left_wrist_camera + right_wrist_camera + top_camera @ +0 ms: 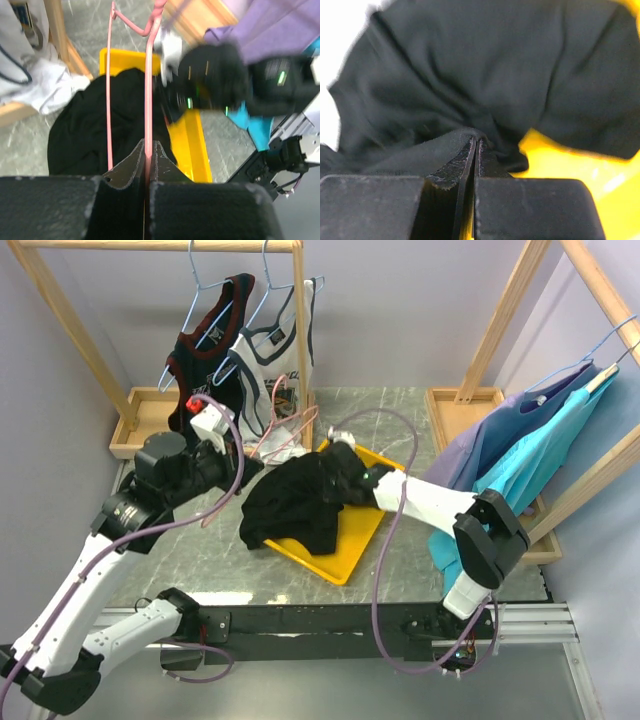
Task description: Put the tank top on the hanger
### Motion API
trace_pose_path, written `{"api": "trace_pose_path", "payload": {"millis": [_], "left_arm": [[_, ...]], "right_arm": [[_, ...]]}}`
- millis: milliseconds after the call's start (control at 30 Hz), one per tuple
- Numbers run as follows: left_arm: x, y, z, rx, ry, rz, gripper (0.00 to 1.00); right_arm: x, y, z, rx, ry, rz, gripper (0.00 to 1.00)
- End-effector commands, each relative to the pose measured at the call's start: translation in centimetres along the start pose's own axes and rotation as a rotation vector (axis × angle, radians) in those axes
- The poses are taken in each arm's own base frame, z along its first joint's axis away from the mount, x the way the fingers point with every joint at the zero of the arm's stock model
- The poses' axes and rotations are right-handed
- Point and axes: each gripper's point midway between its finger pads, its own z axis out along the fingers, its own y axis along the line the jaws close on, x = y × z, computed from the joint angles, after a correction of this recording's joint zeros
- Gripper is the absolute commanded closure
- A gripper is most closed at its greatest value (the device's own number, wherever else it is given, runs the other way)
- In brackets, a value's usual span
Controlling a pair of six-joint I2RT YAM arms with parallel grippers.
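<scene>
The black tank top [295, 502] lies bunched over the left part of the yellow tray [362, 532]. It also shows in the left wrist view [95, 125] and fills the right wrist view [470, 75]. My left gripper [149, 145] is shut on one wire of the pink-red hanger [148, 75], which reaches out over the tank top. In the top view the hanger [272, 435] runs from my left gripper [248, 450] toward the back. My right gripper [475, 142] is shut on a fold of the tank top, at the garment's right side [352, 480].
A wooden rack at back left holds a navy jersey [208, 345] and a white jersey [275, 360] on light blue hangers. A second rack at right holds purple and teal garments [530, 450]. Grey marble tabletop [200, 550] surrounds the tray.
</scene>
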Motion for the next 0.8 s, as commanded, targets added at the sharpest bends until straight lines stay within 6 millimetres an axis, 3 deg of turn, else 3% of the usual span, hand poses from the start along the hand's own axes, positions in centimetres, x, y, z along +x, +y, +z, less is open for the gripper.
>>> {"api": "trace_pose_path", "payload": {"millis": [0, 200, 300, 333, 367, 400, 433, 467, 533, 567, 667, 767], "left_arm": [[1.5, -0.4, -0.8, 0.032, -0.004, -0.019, 0.99], [4.1, 0.1, -1.1, 0.021, 0.037, -0.054, 0.99], [4.5, 0.7, -1.3, -0.011, 0.041, -0.063, 0.99], [4.3, 0.8, -1.5, -0.019, 0.036, -0.062, 0.99], [4.2, 1.1, -1.6, -0.041, 0.025, -0.064, 0.99], [4.0, 1.2, -1.7, -0.050, 0.018, -0.067, 0.99], [3.9, 1.3, -1.9, -0.061, 0.017, -0.069, 0.99], [3.7, 1.5, -2.0, -0.070, 0.006, -0.068, 0.99], [3.5, 1.6, -2.1, -0.082, 0.001, -0.066, 0.99], [3.5, 1.5, -2.2, -0.078, 0.004, -0.065, 0.99], [4.1, 1.1, -2.4, -0.058, 0.031, -0.067, 0.99], [5.2, 0.3, -2.8, -0.010, 0.069, -0.075, 0.99]], "right_arm": [[-4.7, -0.1, 1.0, 0.000, -0.042, -0.009, 1.00], [-7.3, -0.1, 3.3, 0.008, -0.040, -0.018, 0.97], [-7.3, -0.8, 3.4, 0.035, -0.034, -0.024, 0.77], [-7.0, -0.9, 3.0, 0.036, -0.037, -0.024, 0.62], [-7.7, -0.8, 1.4, 0.030, -0.073, -0.018, 0.58], [-6.1, -1.5, 1.1, 0.046, -0.056, -0.019, 0.55], [-6.4, -1.3, -0.9, 0.034, -0.096, -0.016, 0.53], [-4.6, -1.7, -1.4, 0.061, -0.085, -0.037, 0.53], [-3.7, -1.5, -3.4, 0.062, -0.103, -0.027, 0.51], [-1.6, -0.9, -3.7, 0.049, -0.077, -0.049, 0.51], [1.2, 1.5, -4.6, -0.009, -0.058, -0.049, 0.50], [2.5, 3.1, -3.4, -0.043, -0.030, -0.037, 0.50]]}}
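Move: The black tank top's near-right edge is already pinched in the right hand; its middle lies about 8 cm to that hand's left, roughly level front to back, and 6 cm lower. Right under the hand is the yellow tray, its middle some 2 cm back, and the white tank top's hem is about 15 cm ahead and 10 cm left. From the left hand, which holds the pink hanger, the black tank top is some 8 cm ahead, 5 cm right and 32 cm below, with the tray's middle 7 cm ahead and 13 cm right. The black tank top's pinched edge is carried forward about 7 cm by the right hand in a low arc, a little up and then down; there the fingers open halfway and let go, and the hand draws back some 11 cm over the tray, rising slightly. Meanwhile the left hand keeps its grip on the pink hanger and lowers it about 5 cm towards the tank top, easing slightly back and left. ##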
